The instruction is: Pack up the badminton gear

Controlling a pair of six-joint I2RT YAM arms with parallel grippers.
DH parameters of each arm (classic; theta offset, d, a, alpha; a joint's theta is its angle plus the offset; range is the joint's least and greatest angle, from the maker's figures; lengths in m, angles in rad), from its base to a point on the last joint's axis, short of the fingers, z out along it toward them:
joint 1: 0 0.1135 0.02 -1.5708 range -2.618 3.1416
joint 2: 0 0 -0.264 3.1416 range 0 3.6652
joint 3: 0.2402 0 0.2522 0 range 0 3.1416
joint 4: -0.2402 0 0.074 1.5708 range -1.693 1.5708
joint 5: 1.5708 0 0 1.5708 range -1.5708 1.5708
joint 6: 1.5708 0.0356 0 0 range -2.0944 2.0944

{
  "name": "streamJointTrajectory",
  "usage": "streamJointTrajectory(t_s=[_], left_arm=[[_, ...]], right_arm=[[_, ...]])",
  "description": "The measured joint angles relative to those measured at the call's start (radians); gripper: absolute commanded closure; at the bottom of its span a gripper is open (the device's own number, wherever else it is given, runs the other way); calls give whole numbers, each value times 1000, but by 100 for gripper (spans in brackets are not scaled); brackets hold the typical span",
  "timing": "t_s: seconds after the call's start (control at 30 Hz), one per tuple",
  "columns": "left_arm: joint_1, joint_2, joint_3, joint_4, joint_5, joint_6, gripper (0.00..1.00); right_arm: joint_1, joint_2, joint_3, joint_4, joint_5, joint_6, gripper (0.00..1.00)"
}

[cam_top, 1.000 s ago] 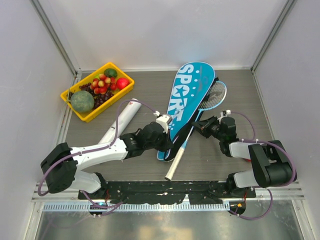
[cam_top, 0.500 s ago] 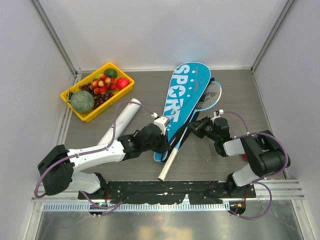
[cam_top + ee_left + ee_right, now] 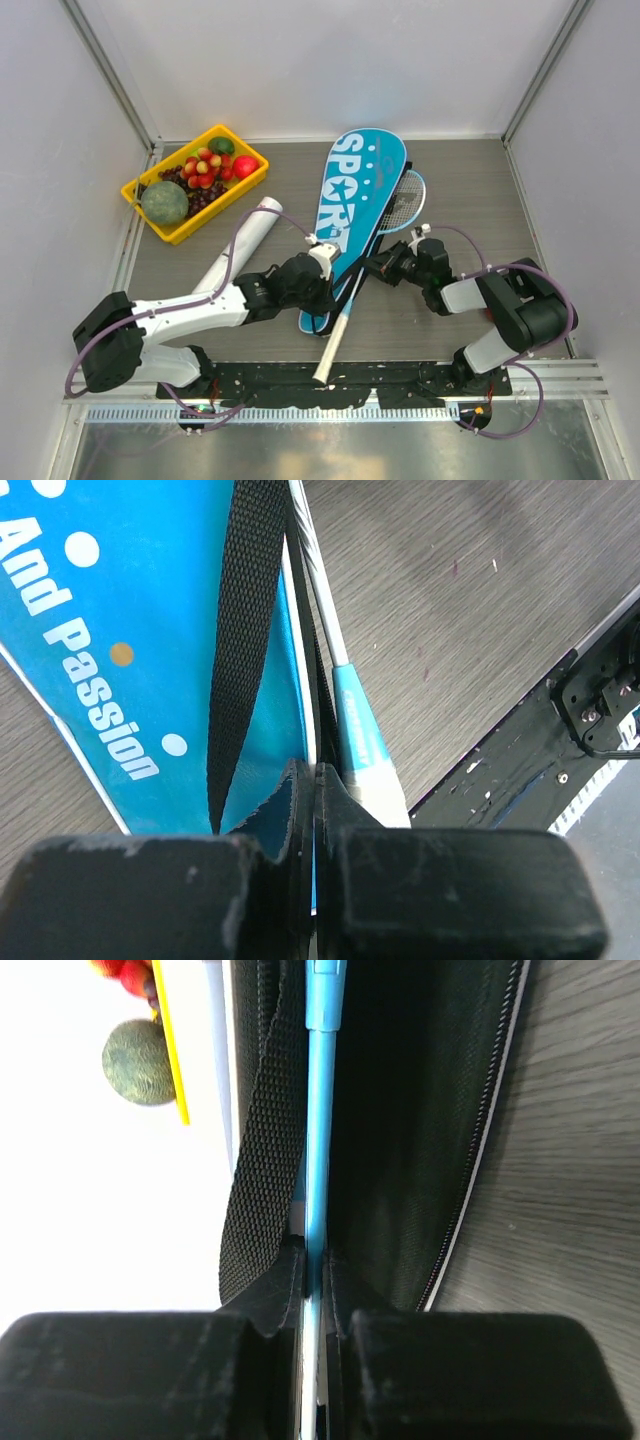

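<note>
The blue "SPORT" racket bag [image 3: 355, 195] lies slanted in the middle of the table. A racket's strung head [image 3: 406, 205] sticks out of its right side and the white handle [image 3: 332, 350] out of its near end. My left gripper [image 3: 330, 283] [image 3: 313, 770] is shut on the bag's blue edge [image 3: 120, 660], beside the black strap [image 3: 245, 630] and the racket shaft [image 3: 318, 590]. My right gripper [image 3: 372, 267] [image 3: 315, 1245] is shut on the racket's thin light-blue shaft, with the black lining [image 3: 400, 1110] beside it. The white tube [image 3: 240, 248] lies to the left.
A yellow tray [image 3: 225, 210] of fruit with a green melon [image 3: 165, 202] stands at the back left. The melon [image 3: 140, 1060] also shows in the right wrist view. The black mounting rail [image 3: 300, 380] runs along the near edge, just past the racket handle's end.
Both grippers have carried the bag and racket to the left and a little nearer. The bag's wide end swung left, and the handle's end now reaches the rail.
</note>
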Motion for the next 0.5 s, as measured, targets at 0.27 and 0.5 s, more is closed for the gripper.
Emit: streamJointTrajectory(t_s=[0.27,0.5], left_arm=[[0,-94,-25,-40,-27,43,100],[-1,-108,-14,-76,-32,99,100]], right_arm=[[34,-53,-8,-99,-135,-53,95],[62,-159,-61,-172,-208,-88,95]])
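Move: Shut on the racket's shaft, the right hand has the bag's opening about 11 cm ahead and 3 cm to its right, slightly below; the racket's head lies some 21 cm ahead and 10 cm right, its grip 26 cm back and 9 cm left. From the left hand, already pinching the bag's edge near the lower end, that opening lies roughly 23 cm ahead and 14 cm right, and the white tube 19 cm ahead and 25 cm left. Backward, about 7 cm and a little to the left, the right hand draws the racket by its shaft along the bag's open side, turning counter-clockwise some 15 degrees so the head swings towards the opening. The left hand keeps its pinch on the bag's edge and eases it about 2 cm left and slightly up. ##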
